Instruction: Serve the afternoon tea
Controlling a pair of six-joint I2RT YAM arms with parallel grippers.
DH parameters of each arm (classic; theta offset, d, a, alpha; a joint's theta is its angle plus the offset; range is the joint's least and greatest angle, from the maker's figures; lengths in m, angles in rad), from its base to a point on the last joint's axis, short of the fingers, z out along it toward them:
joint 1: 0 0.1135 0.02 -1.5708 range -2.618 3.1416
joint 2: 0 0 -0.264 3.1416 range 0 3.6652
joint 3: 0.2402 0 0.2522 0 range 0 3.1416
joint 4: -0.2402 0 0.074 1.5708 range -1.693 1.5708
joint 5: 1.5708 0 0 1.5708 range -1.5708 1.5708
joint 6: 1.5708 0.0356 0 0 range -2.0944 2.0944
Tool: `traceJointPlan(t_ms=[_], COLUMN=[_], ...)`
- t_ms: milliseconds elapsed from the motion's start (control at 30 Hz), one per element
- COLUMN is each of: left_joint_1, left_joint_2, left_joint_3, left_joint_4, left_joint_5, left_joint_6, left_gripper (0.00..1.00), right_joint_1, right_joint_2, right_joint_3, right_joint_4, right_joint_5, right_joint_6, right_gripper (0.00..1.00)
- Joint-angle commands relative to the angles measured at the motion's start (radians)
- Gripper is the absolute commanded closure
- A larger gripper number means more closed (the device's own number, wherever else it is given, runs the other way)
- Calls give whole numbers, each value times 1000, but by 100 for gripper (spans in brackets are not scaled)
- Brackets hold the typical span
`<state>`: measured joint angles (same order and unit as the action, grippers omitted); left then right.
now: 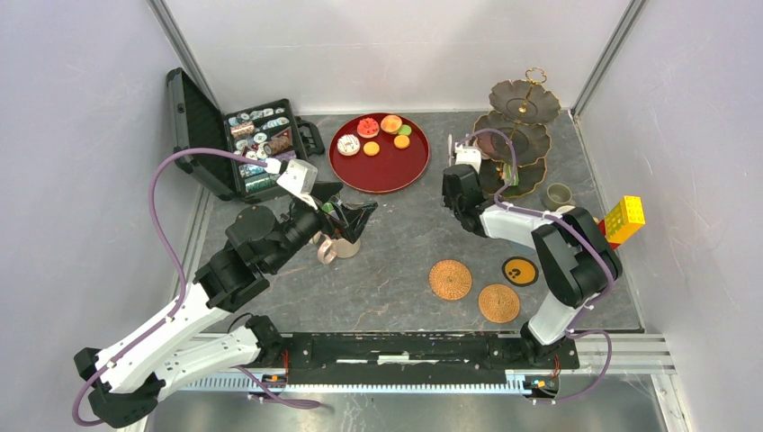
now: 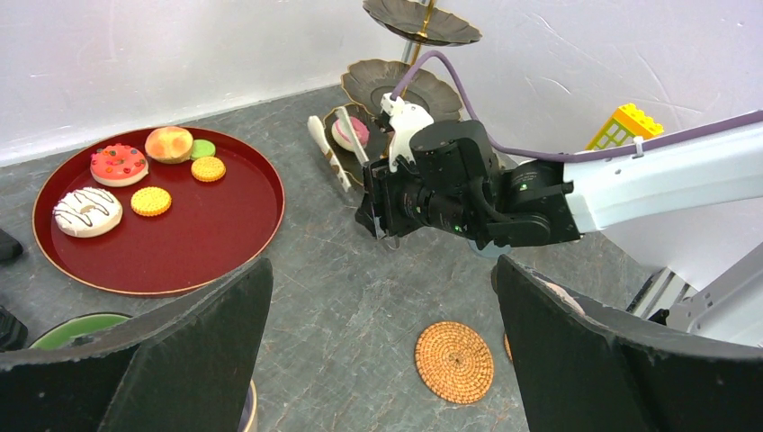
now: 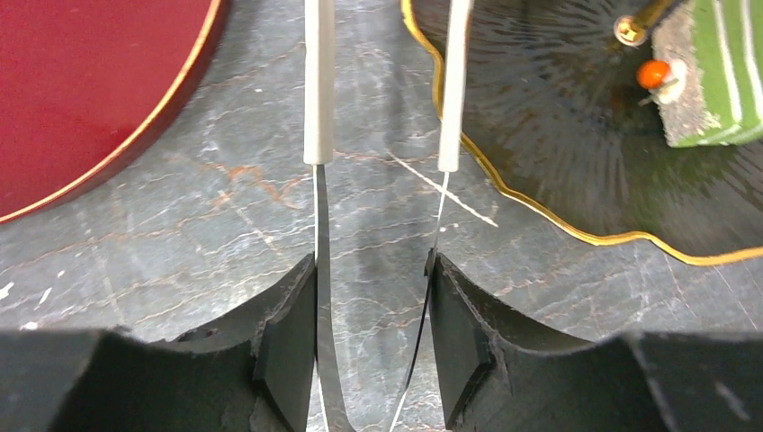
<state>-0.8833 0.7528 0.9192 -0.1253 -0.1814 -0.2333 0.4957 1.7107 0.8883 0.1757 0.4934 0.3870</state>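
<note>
My right gripper is shut on a pair of metal tongs with white tips. Nothing is between the tips, which point at the table between the red tray and the dark three-tier stand. A green striped cake and a pink cake sit on the stand's lowest tier. Several more cakes lie on the red tray. My left gripper hangs open and empty above a beige mug and a green-lined mug.
An open black case of small items stands at the back left. Two woven coasters and a black-rimmed yellow one lie front right. A small grey mug and a yellow brick toy sit right of the stand.
</note>
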Motion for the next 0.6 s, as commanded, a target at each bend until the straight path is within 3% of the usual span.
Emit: traceJointPlan(t_ms=[0, 333, 567], left_joint_1=[-1, 0, 4], left_joint_2=[-3, 6, 8], left_joint_3=[33, 33, 34], left_joint_4=[29, 29, 27], left_joint_5=[-5, -6, -6], left_joint_6=[42, 41, 40], left_gripper=[0, 0, 0], right_joint_1=[4, 17, 30], right_joint_2=[-33, 2, 158], right_joint_3=[17, 151, 436], right_joint_4=[24, -47, -282], right_joint_5=[-159, -440, -500], right_joint_6=[-95, -145, -150], right_gripper=[51, 53, 53])
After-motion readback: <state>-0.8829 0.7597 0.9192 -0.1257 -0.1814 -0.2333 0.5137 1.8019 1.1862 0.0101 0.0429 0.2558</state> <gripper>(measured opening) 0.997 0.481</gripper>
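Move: The yellow biscuit near the red tray's right side lies about 15 cm ahead of the right hand, 12 cm to its left and 11 cm below. The green macaron is some 4 cm beyond that biscuit. The pink donut, already set on the stand's bottom tier, is roughly 12 cm ahead and 8 cm right of the right hand, 9 cm below. From the left hand the biscuit is some 31 cm ahead, 11 cm right and 40 cm below. The tongs, still held half open and empty in the right gripper, are swung away from the stand and over the red tray's right side, towards the yellow biscuit. The right hand travels about 10 cm left, rising some 4 cm in the second half, while the wrist turns about 25 degrees counter-clockwise; the fingers keep their grip on the tongs. ##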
